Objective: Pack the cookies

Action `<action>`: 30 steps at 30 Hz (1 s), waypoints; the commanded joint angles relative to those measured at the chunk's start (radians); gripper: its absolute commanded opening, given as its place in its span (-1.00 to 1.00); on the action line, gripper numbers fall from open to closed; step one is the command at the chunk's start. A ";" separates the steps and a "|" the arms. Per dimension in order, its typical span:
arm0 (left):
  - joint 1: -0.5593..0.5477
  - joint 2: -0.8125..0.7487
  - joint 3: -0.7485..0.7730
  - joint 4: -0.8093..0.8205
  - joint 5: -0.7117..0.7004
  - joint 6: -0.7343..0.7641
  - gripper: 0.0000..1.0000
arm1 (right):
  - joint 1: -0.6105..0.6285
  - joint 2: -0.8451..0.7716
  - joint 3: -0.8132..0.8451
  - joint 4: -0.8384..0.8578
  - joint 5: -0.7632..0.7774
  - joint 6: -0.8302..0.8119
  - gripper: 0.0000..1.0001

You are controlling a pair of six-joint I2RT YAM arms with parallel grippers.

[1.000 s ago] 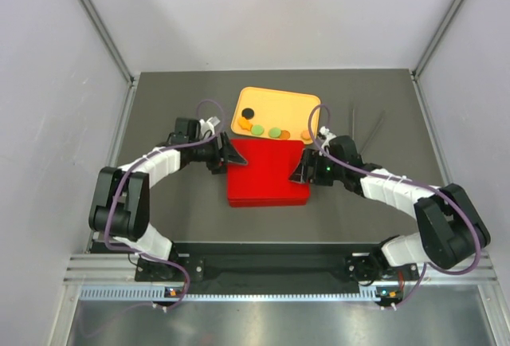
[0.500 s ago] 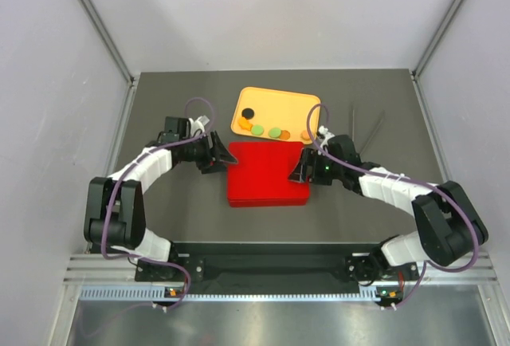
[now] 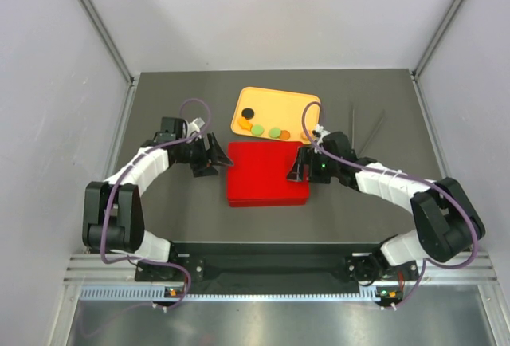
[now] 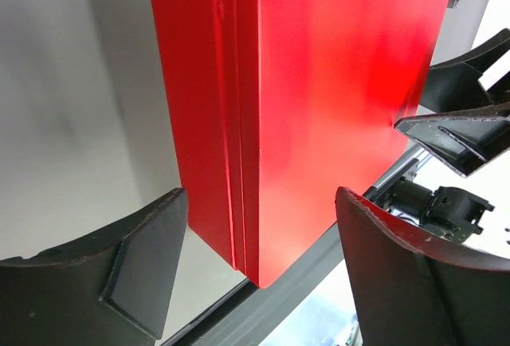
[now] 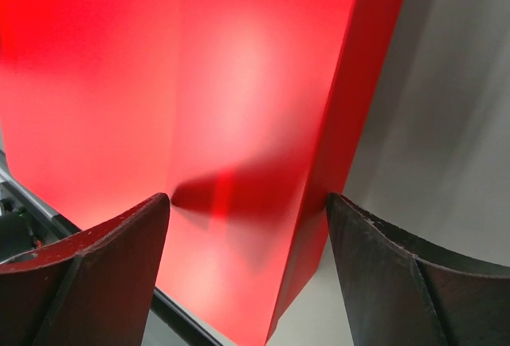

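Several cookies lie on the orange tray at the back: a black cookie, some orange cookies and two green cookies. A closed red box sits in front of the tray. It also shows in the left wrist view and the right wrist view. My left gripper is open and empty, at the box's left edge, one fingertip over the lid. My right gripper is open and straddles the box's right edge, one finger over the lid.
Two thin dark sticks lie on the table at the back right. Grey walls close in the table on three sides. A metal rail runs along the near edge.
My left gripper has drawn back leftward to the red box's left edge. My right gripper has barely moved at the box's right edge. The box and cookies have not moved.
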 commanded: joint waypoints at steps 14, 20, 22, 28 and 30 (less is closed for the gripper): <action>-0.017 -0.036 -0.108 0.102 -0.009 -0.037 0.43 | 0.121 0.055 0.179 -0.148 0.112 -0.058 0.61; -0.040 -0.041 -0.162 0.131 -0.044 -0.074 -0.01 | 0.141 0.069 0.200 -0.179 0.137 -0.058 0.63; -0.052 -0.043 -0.179 0.151 -0.050 -0.088 -0.15 | 0.152 0.075 0.210 -0.191 0.142 -0.060 0.64; -0.082 -0.040 -0.219 0.173 -0.085 -0.128 -0.48 | 0.182 0.095 0.231 -0.216 0.160 -0.063 0.66; -0.094 -0.032 -0.221 0.173 -0.095 -0.134 -0.55 | 0.185 0.107 0.233 -0.214 0.152 -0.061 0.68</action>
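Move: The red lidded box's middle lies about 12 cm to the left hand's right, 2 cm back and 6 cm lower, its near side edge almost under the fingers. From the right hand, already straddling the opposite edge, the middle is some 8 cm left, 1 cm back and 3 cm lower. The yellow tray's middle is about 14 cm ahead of the right hand and 6 cm left; an orange cookie lies roughly 8 cm ahead and 2 cm right. Back and down by about 2.5 cm each, the left hand slides along the box's left edge and sinks over it, then closes its fingers to pinch the edge, one on the lid's top, the other on the side wall. The right hand, fingers still wide and astride the right edge, nudges left by 1.5 to 2 cm with its outer finger at the wall, rolling some 10 degrees so its left side dips. ##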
